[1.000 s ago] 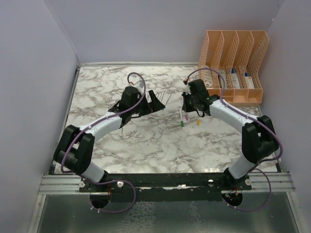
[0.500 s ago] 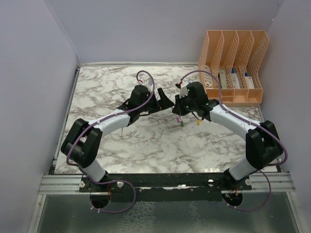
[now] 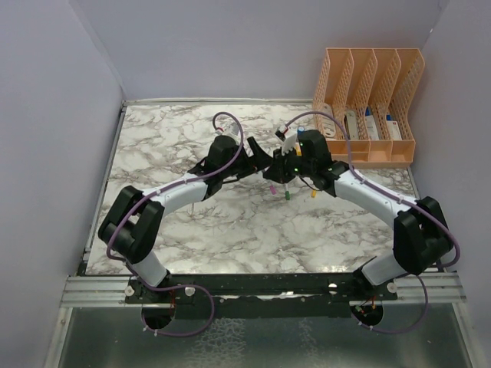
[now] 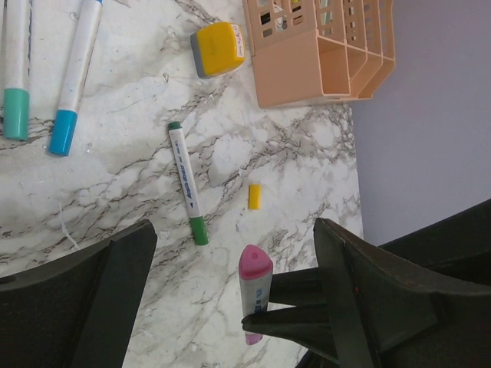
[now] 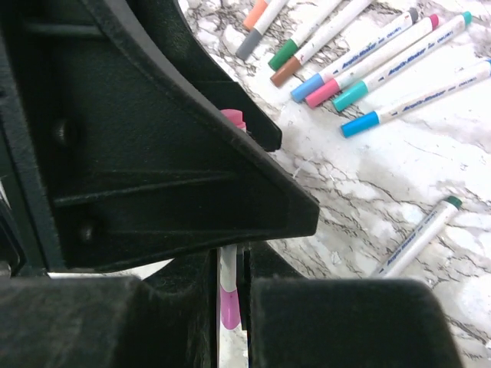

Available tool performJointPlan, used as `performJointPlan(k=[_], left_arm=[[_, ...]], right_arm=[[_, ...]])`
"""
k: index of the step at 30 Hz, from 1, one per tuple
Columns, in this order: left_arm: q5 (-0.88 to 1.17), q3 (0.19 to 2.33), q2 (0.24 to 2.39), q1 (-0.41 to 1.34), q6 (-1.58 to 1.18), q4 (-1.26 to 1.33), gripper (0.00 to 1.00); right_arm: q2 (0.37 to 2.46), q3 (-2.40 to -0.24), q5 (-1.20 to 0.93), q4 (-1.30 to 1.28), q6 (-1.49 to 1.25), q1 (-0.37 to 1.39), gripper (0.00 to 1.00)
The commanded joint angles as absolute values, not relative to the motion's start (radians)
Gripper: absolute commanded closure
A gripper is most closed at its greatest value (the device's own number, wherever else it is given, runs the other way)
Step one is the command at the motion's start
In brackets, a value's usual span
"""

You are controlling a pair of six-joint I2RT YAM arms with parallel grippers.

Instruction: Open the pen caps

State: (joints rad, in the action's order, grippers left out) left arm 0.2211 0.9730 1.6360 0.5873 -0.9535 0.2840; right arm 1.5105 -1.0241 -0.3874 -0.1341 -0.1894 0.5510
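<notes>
My right gripper (image 5: pixel 230 264) is shut on a thin white pen (image 4: pixel 255 297), held above the table with its pink cap (image 4: pixel 255 264) toward the left arm. My left gripper (image 4: pixel 230 295) is open, one finger on each side of that pink cap and neither touching it. The two grippers meet at mid-table, left gripper (image 3: pixel 263 162) against right gripper (image 3: pixel 281 173). A green-capped pen (image 4: pixel 188 184) and a loose yellow cap (image 4: pixel 255 196) lie on the marble below. Several more capped pens (image 5: pixel 368 57) lie in a row.
An orange desk organizer (image 3: pixel 368 100) stands at the back right. A stubby yellow item (image 4: pixel 218 47) sits upright near its front. Teal-capped and blue-capped pens (image 4: pixel 65 130) lie further left. The left gripper's black body (image 5: pixel 138 130) blocks much of the right wrist view.
The left arm has swung right and the right arm left, bringing the grippers together. The left jaws now flank the pink cap and have narrowed slightly.
</notes>
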Motion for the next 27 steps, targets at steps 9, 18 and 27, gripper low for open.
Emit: performJointPlan(k=[9, 18, 27], left_arm=[[0.182, 0.941, 1.597, 0.614, -1.011, 0.374, 0.32], [0.186, 0.927, 1.588, 0.626, -1.030, 0.399, 0.60], [0.198, 0.926, 1.591, 0.629, -1.045, 0.408, 1.00]], right_arm=[[1.444, -0.966, -0.395, 0.034, -0.295, 0.564, 0.99], [1.460, -0.971, -0.365, 0.039, -0.314, 0.568, 0.99], [1.484, -1.003, -0.366, 0.025, -0.307, 0.570, 0.98]])
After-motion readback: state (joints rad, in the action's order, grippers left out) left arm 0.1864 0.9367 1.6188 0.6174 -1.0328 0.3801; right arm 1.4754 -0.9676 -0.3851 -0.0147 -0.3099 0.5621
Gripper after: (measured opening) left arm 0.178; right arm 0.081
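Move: Just about 2 cm to the left hand's right, roughly 1 cm back and level with it, is the upper end of the pink pen; for the right hand, which already holds this pen, that end is some 3 cm ahead, 1 cm left and 2 cm up. On the table about 13 cm below the left hand, the blue pen lies some 3 cm ahead and 2 cm right, the green pen roughly 4 cm back and 8 cm right. Closing from nearly wide open, the left fingers come to pinch the upper end of the pink pen from both sides, while that hand eases up about 1.5 cm and 1 cm right, towards the right hand. The right hand keeps its grip farther down the pen, rises a little over 1 cm, shifts some 1 cm left and tips its left side up about 5 degrees, then holds nearly still. ##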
